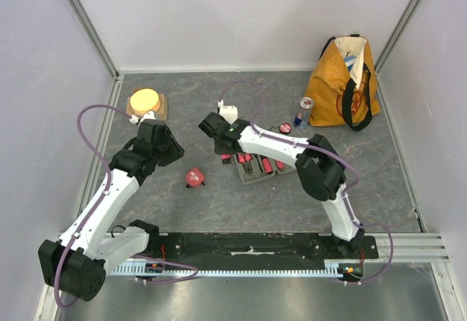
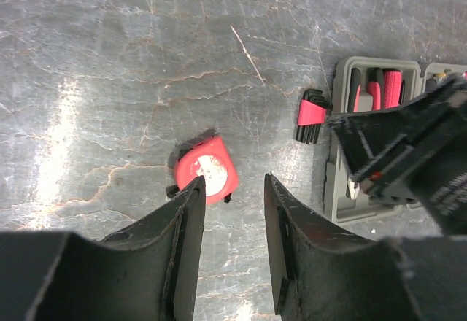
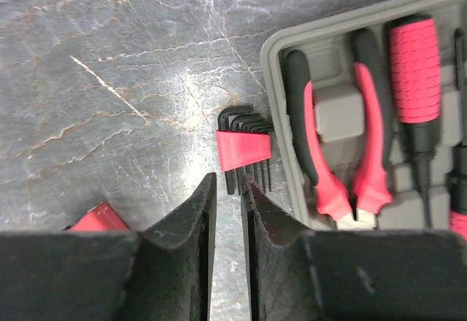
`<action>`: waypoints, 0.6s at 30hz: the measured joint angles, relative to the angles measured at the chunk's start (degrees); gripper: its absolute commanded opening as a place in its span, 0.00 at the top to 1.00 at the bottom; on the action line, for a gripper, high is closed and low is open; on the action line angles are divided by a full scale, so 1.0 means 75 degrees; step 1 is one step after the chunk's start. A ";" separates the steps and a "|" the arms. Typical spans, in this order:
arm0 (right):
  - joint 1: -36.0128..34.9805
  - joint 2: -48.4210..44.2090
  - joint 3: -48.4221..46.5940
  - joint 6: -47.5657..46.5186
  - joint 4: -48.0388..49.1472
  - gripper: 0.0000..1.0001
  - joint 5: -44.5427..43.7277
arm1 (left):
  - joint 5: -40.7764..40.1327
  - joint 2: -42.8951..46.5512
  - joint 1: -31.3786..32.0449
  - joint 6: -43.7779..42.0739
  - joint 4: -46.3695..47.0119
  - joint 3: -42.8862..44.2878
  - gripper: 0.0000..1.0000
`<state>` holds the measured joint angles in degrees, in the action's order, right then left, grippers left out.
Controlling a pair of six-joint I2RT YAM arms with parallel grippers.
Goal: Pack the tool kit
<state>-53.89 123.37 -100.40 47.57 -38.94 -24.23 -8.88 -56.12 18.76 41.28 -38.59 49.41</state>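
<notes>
The grey tool kit case [image 1: 252, 171] lies open mid-table, with red-and-black pliers [image 3: 317, 146] and a screwdriver [image 3: 414, 58] in its slots. A red-clipped hex key set [image 3: 243, 148] lies on the table just left of the case rim [image 3: 273, 66]. My right gripper [image 3: 230, 182] is over it, its jaws narrowly open, with the key ends at the fingertips. The round red tape measure [image 2: 213, 169] sits loose on the table [image 1: 194, 177]. My left gripper [image 2: 233, 181] hangs open just short of it, empty, and its left finger covers the tape's near edge.
An orange tote bag [image 1: 343, 80] stands at the back right with a drink can [image 1: 305, 111] and a small red round item [image 1: 285, 128] beside it. A wooden block with a yellow disc [image 1: 146, 102] sits back left. A white camera sits on the right wrist.
</notes>
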 measured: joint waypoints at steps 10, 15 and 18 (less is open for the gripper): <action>0.0175 -0.0603 0.0312 -0.0822 0.0417 0.35 0.0428 | 0.0230 -0.0297 0.0000 0.0000 0.0076 0.0000 0.55; 0.0154 -0.0239 0.0233 -0.0956 0.0411 0.35 0.0627 | 0.0233 -0.0321 0.0000 0.0000 0.0079 0.0000 0.55; 0.0149 -0.0029 0.0233 -0.0953 0.0379 0.35 0.0720 | 0.0233 -0.0335 -0.0003 0.0000 0.0082 0.0000 0.55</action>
<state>-52.77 123.15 -98.65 40.42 -36.10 -18.83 -7.14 -58.63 18.74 41.28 -37.98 49.41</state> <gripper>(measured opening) 0.651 0.448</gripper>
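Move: The hex keys lie almost straight under the right gripper, about 5 cm below and perhaps 1 cm ahead. The pliers in the case are roughly 7 cm to this gripper's right and level with it, and the middle of the open tool case is some 13 cm to its right. The tape measure is about 10 cm to its left and 5 cm back. From the left gripper the hex keys are roughly 10 cm ahead, 14 cm to the right and 15 cm down. Lift the empty right gripper about 3 cm clear above the hex keys, then reverse and lower it some 4 cm back over them, easing about 1 cm back as it sinks. Meanwhile spread the nearly shut fingers to about two-thirds open and turn the wrist slightly counter-clockwise, so that they straddle the keys from above, still without touching. ##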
